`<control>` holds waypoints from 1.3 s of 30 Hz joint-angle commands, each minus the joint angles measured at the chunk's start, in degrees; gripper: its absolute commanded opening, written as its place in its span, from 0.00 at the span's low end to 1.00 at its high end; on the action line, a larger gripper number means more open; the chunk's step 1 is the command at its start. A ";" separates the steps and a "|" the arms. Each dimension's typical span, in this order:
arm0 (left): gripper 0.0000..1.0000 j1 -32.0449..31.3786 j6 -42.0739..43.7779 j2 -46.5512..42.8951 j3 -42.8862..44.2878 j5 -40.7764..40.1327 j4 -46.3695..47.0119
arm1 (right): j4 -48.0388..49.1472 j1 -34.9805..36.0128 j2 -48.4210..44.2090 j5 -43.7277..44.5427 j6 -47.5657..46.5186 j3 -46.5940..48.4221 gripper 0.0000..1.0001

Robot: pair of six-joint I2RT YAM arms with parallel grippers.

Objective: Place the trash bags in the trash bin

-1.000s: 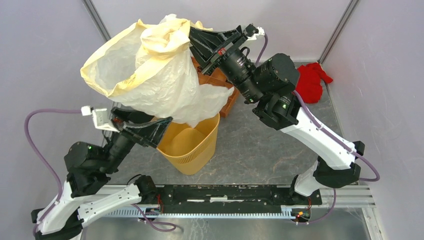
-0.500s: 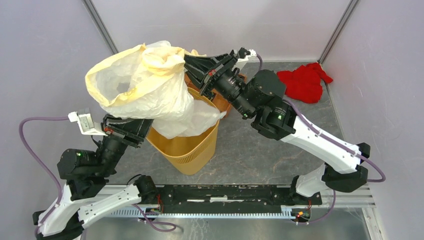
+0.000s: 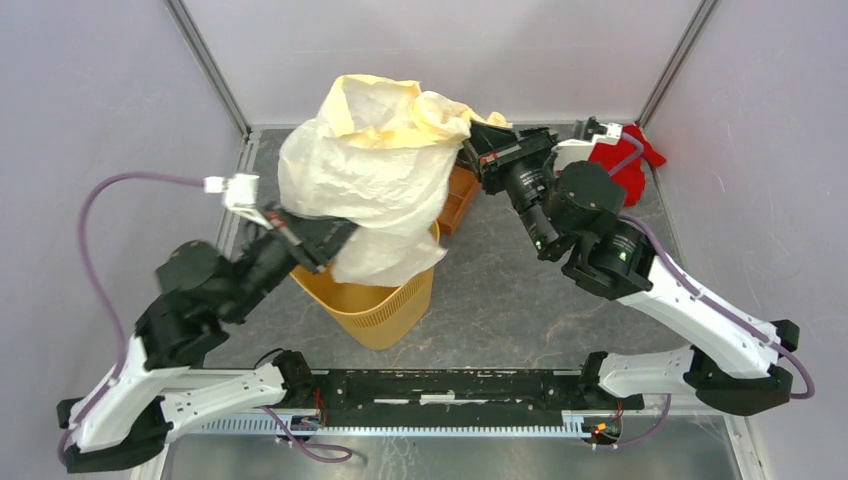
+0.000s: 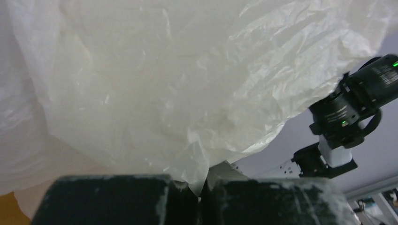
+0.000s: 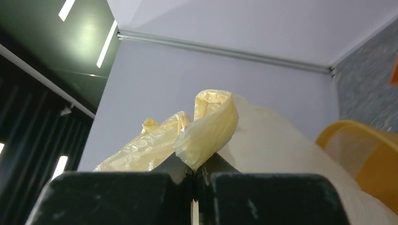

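The cream-white trash bag hangs in the air between both grippers, above the yellow mesh trash bin. Its lower tail droops into the bin's mouth. My left gripper is shut on the bag's lower left edge; in the left wrist view the film fills the picture and a fold is pinched between the jaws. My right gripper is shut on the bag's upper right edge, and the right wrist view shows a yellowish fold clamped between the fingers, with the bin's rim at right.
A brown wooden tray lies behind the bin, mostly hidden by the bag. A red cloth lies at the back right corner. Enclosure walls stand close at left, back and right.
Both grippers have carried the bag to the right and towards the back. The left gripper rose over the bin's left rim; the right gripper drew back to the right, bunching the bag.
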 commanded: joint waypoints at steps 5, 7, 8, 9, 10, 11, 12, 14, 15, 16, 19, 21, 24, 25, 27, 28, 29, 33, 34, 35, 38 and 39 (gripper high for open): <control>0.02 -0.09 -2.73 9.12 11.25 16.52 4.02 | 6.23 0.09 -3.22 7.32 -22.70 2.25 0.01; 0.02 -0.09 -5.00 8.94 11.99 18.50 5.50 | 6.46 0.11 -3.69 7.35 -24.56 2.53 0.01; 0.02 -0.09 -6.53 7.99 11.04 19.85 7.45 | 6.59 0.06 -4.03 7.41 -25.00 2.29 0.01; 0.02 -0.09 -8.08 6.82 9.55 20.88 9.78 | 6.57 0.09 -4.42 7.58 -25.30 2.10 0.01; 0.02 -0.09 -9.46 5.61 8.02 21.12 11.95 | 6.62 0.09 -4.61 7.86 -25.56 2.01 0.01; 0.02 -0.09 -10.45 4.58 6.76 20.89 13.28 | 6.61 0.09 -4.71 8.22 -25.63 1.91 0.01; 0.02 -0.09 -11.32 3.86 6.08 20.30 13.43 | 6.56 0.14 -4.63 8.45 -25.70 1.91 0.01; 0.02 -0.09 -11.99 2.75 5.39 19.11 12.36 | 6.49 0.12 -4.15 8.46 -25.46 2.00 0.01; 0.02 -0.09 -12.43 2.13 5.24 16.90 11.17 | 6.49 0.11 -3.81 8.01 -25.17 2.00 0.01; 0.02 -0.05 -13.02 1.58 4.80 15.07 10.02 | 6.67 0.09 -3.44 7.49 -24.79 2.05 0.01; 0.02 -0.09 -13.83 -0.12 2.64 10.76 8.85 | 7.03 0.06 -1.47 6.25 -24.57 2.89 0.01; 0.02 -0.09 -13.00 -0.24 2.57 5.95 4.71 | 7.51 0.09 0.38 6.05 -24.89 3.58 0.01; 0.02 -0.09 -10.30 0.92 4.22 -3.79 -3.00 | 8.83 0.05 2.76 7.29 -27.06 4.65 0.01; 0.02 -0.09 -8.91 1.25 4.80 -7.15 -5.14 | 9.53 0.01 3.18 7.88 -27.72 3.99 0.01; 0.02 -0.09 -5.41 1.56 5.21 -13.76 -7.56 | 13.83 0.00 4.08 8.56 -29.30 2.90 0.01; 0.02 -0.09 -3.32 1.74 5.33 -17.35 -8.27 | 14.70 0.05 4.68 8.64 -29.69 2.86 0.01; 0.02 -0.07 -1.22 1.98 5.25 -20.34 -8.49 | 15.93 0.00 5.52 8.27 -29.98 2.96 0.01; 0.02 -0.09 8.81 5.92 5.76 -28.86 -8.14 | 21.88 0.00 9.33 6.94 -33.19 3.26 0.01; 0.02 -0.09 10.71 7.33 6.29 -29.64 -8.39 | 22.68 0.02 10.15 6.82 -33.85 3.48 0.01; 0.02 -0.05 12.19 8.40 6.46 -31.55 -8.64 | 23.78 -0.06 10.98 6.72 -35.01 3.63 0.01; 0.02 -0.09 13.66 9.51 4.97 -35.80 -9.86 | 24.87 -0.16 12.66 6.68 -36.46 3.15 0.01; 0.02 -0.09 14.16 9.09 3.07 -36.31 -9.13 | 26.07 -0.22 12.68 6.41 -37.20 2.03 0.01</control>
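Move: The yellow trash bin stands nearly beneath the left hand, about 2 cm ahead, its middle some 34 cm below. From the right hand it is about 15 cm left, 8 cm back and 41 cm down. The trash bag, held by both, has its middle about 6 cm ahead, 3 cm right and 2 cm above the left hand. The wooden tray is roughly 32 cm ahead, 6 cm right and 45 cm below the left hand. The bag, still pinched by both hands, is shaken out above the bin: the left hand dips right about 6 cm, swings back and up, then sweeps forward, down and left, turning some 45 degrees counter-clockwise. The right hand keeps the yellow rim, going right about 5 cm and slightly up, then left and forward, rolling its left side down. ##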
